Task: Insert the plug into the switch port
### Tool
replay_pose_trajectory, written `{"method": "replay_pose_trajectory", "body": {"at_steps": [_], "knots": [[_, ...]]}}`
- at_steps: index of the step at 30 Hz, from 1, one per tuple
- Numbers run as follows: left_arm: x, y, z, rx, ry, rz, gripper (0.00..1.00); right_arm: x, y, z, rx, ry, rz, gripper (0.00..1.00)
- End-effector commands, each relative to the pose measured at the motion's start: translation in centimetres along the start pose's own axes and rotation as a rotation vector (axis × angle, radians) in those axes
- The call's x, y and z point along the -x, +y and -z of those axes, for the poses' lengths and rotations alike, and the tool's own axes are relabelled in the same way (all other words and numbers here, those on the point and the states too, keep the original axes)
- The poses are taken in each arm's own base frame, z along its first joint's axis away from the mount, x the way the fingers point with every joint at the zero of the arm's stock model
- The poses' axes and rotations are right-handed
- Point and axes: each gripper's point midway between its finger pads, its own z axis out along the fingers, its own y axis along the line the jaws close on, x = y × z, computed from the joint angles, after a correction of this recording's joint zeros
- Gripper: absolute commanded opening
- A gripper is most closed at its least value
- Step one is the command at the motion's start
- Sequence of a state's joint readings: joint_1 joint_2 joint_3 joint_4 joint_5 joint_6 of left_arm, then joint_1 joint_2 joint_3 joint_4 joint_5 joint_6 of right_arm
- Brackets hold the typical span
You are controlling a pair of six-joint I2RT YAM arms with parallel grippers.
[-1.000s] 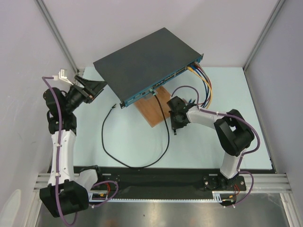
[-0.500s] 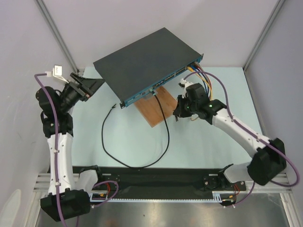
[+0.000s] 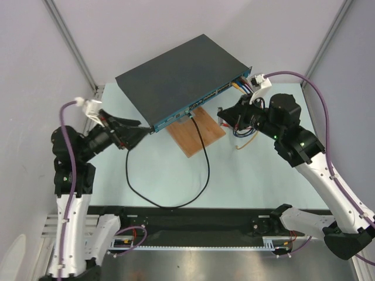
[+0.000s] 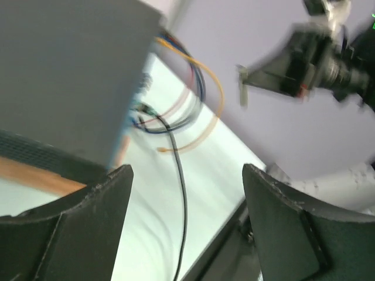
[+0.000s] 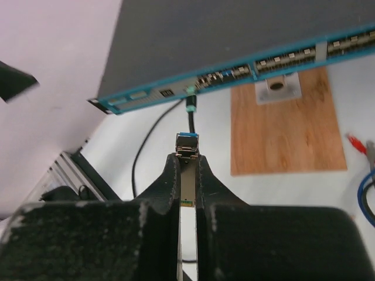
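Observation:
The switch [image 3: 176, 76] is a flat black box with a teal-blue port face [image 5: 234, 73], standing at an angle at the back. My right gripper [image 5: 187, 157] is shut on the plug [image 5: 187, 145], a small silver metal module with a blue end that sticks out past the fingertips. It points at the port face from a short distance, clear of it. From above, the right gripper [image 3: 224, 115] hovers to the right of the wooden board. My left gripper [image 3: 138, 133] is open and holds nothing [image 4: 187, 175], just left of the switch's front corner.
A brown wooden board [image 3: 196, 132] lies under the switch's front edge. A black cable [image 3: 205, 170] is plugged into the port face and loops across the table to a loose end near the left gripper. Coloured cables [image 3: 251, 96] hang from the switch's right end.
The right arm lifted, now pointing left at the port face with the plug. The left gripper moved from the switch's left corner toward its front corner.

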State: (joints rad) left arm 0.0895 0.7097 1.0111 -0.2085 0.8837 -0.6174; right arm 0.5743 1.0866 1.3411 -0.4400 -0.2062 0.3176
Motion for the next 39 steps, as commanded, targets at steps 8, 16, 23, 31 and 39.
{"method": "replay_pose_trajectory", "body": {"at_steps": [8,16,23,31,39], "knots": [[-3.8,-2.4,-6.3,-0.041,0.227,-0.383,0.79,4.1,2.7,-0.8,0.117,-0.180,-0.124,0.00],[-3.3,-8.5,-13.5,-0.178,0.241,-0.500,0.81,5.8,4.0,-0.6,0.142,-0.230,-0.052,0.00],[-6.1,-9.2,-15.9,-0.166,0.283,-0.476,0.82,5.1,5.0,0.0,0.156,-0.247,-0.005,0.00],[-3.6,-8.4,-16.5,-0.077,0.160,-0.489,0.63,3.7,6.5,0.4,0.196,-0.226,-0.021,0.00],[-4.5,-8.0,-15.9,-0.079,0.159,-0.461,0.30,2.8,7.1,0.0,0.216,-0.178,-0.060,0.00]]}}
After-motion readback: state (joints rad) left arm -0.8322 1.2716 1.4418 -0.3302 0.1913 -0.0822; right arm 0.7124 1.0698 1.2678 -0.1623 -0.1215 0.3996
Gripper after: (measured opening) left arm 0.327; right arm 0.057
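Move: About 24 cm to the left gripper's right, 5 cm ahead and a little lower is the small plug, upright in the right fingertips. From the right gripper, the open left one it must meet is some 24 cm left, 5 cm back and 4 cm higher. The switch's near left corner lies about 12 cm ahead of the left gripper and 20 cm below; the plugged cable end is roughly 14 cm ahead, 11 cm left and 17 cm below the right gripper. Sweeping about 20 cm right and slightly forward, the left hand comes up to the plug, rolling some 30 degrees so its left side rises, then holds place while its fingers close from wide open to a narrow gap around the plug's free lower end. The right hand keeps its pinch and brings the plug some 4 cm left and 4 cm up to meet it. ##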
